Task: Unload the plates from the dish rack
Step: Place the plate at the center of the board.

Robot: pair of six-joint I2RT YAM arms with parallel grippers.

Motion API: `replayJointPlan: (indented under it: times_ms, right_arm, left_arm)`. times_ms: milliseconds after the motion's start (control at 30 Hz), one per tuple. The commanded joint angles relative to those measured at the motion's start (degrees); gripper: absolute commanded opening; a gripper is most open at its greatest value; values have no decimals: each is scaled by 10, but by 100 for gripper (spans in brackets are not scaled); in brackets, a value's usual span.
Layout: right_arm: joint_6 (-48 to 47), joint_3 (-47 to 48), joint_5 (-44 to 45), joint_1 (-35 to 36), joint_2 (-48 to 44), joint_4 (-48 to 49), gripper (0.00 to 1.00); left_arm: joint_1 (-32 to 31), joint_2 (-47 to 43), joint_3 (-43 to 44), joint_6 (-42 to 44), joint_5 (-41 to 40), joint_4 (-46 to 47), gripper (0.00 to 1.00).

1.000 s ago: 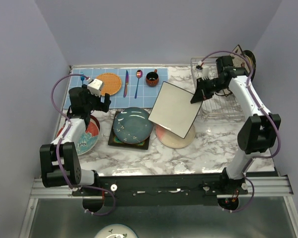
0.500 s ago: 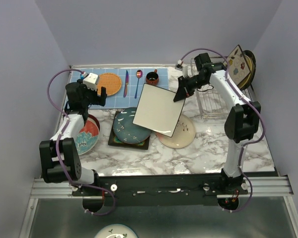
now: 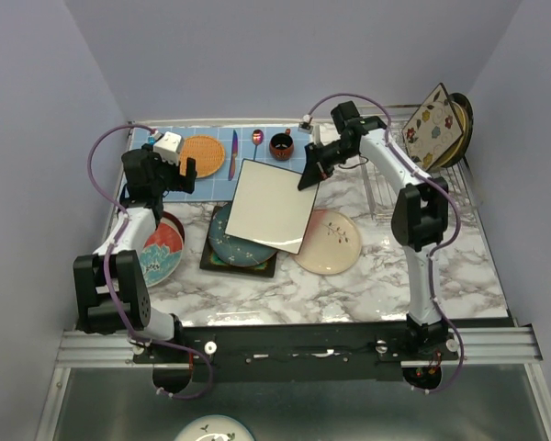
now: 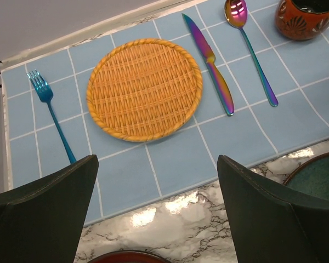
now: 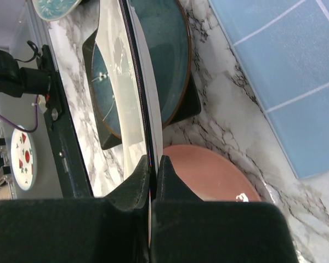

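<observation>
My right gripper [image 3: 309, 175] is shut on the edge of a square cream plate [image 3: 269, 204] and holds it tilted in the air. Below it lie a round teal plate [image 3: 239, 243] stacked on a dark square plate [image 3: 263, 266], and a pink plate [image 3: 335, 243]. The right wrist view shows the fingers [image 5: 136, 189] clamped on the cream plate's rim [image 5: 132, 82], above the teal plate [image 5: 167, 55] and the pink plate [image 5: 208, 175]. The dish rack [image 3: 386, 193] at the back right holds a flowered square plate [image 3: 429, 127] and a dark round plate [image 3: 463, 115]. My left gripper [image 4: 156, 213] hangs open and empty over the placemat's near edge, just beyond a red-rimmed plate [image 3: 161, 250].
On a blue placemat [image 3: 211, 182] at the back left lie an orange woven mat [image 4: 144, 87], a blue fork [image 4: 52, 115], a knife [image 4: 211, 63], a spoon [image 4: 249, 46] and a dark-red cup [image 4: 307, 16]. A flowered plate [image 3: 211, 429] sits below the table's near edge.
My right arm has swung left from the rack, carrying the cream plate over the pink plate to above the teal one. The left gripper shifted slightly back and stayed open.
</observation>
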Motion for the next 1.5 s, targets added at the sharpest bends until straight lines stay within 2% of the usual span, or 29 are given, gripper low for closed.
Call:
replayJointPlan:
  times_ms: [0, 333, 633, 800, 1467]
  right_arm:
    - [33, 47, -126, 17, 16, 7, 1]
    - [86, 65, -200, 47, 69, 51, 1]
    - [121, 60, -198, 64, 82, 99, 1]
    - [128, 83, -200, 66, 99, 95, 1]
    - [144, 63, -192, 84, 109, 102, 1]
  left_arm:
    - [3, 11, 12, 12, -17, 2, 99]
    - [3, 19, -2, 17, -30, 19, 99]
    - [3, 18, -4, 20, -37, 21, 99]
    - [3, 14, -6, 26, -38, 19, 99]
    - [4, 12, -15, 37, -39, 40, 99]
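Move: The stack at the board's centre, a teal plate lying on the green square plate, is where the held white square plate is being taken; it lies about 15 cm left of the right hand, 12 cm back and 13 cm below. The pink-and-cream plate lies some 6 cm to that hand's right and 12 cm back, the mug about 5 cm left and 11 cm ahead. From the left hand the stack is roughly 17 cm right, 17 cm back and 15 cm below. The white square plate, still pinched at its edge in the right hand's shut fingers, is carried left over the teal plate, about 8 cm, while sinking some 3.5 cm and easing slightly back. Most of the leftward travel comes first, then mainly sinking. The wrist turns about 15 degrees, fingertips lifting flatter and the hand's forward side rolling down. ##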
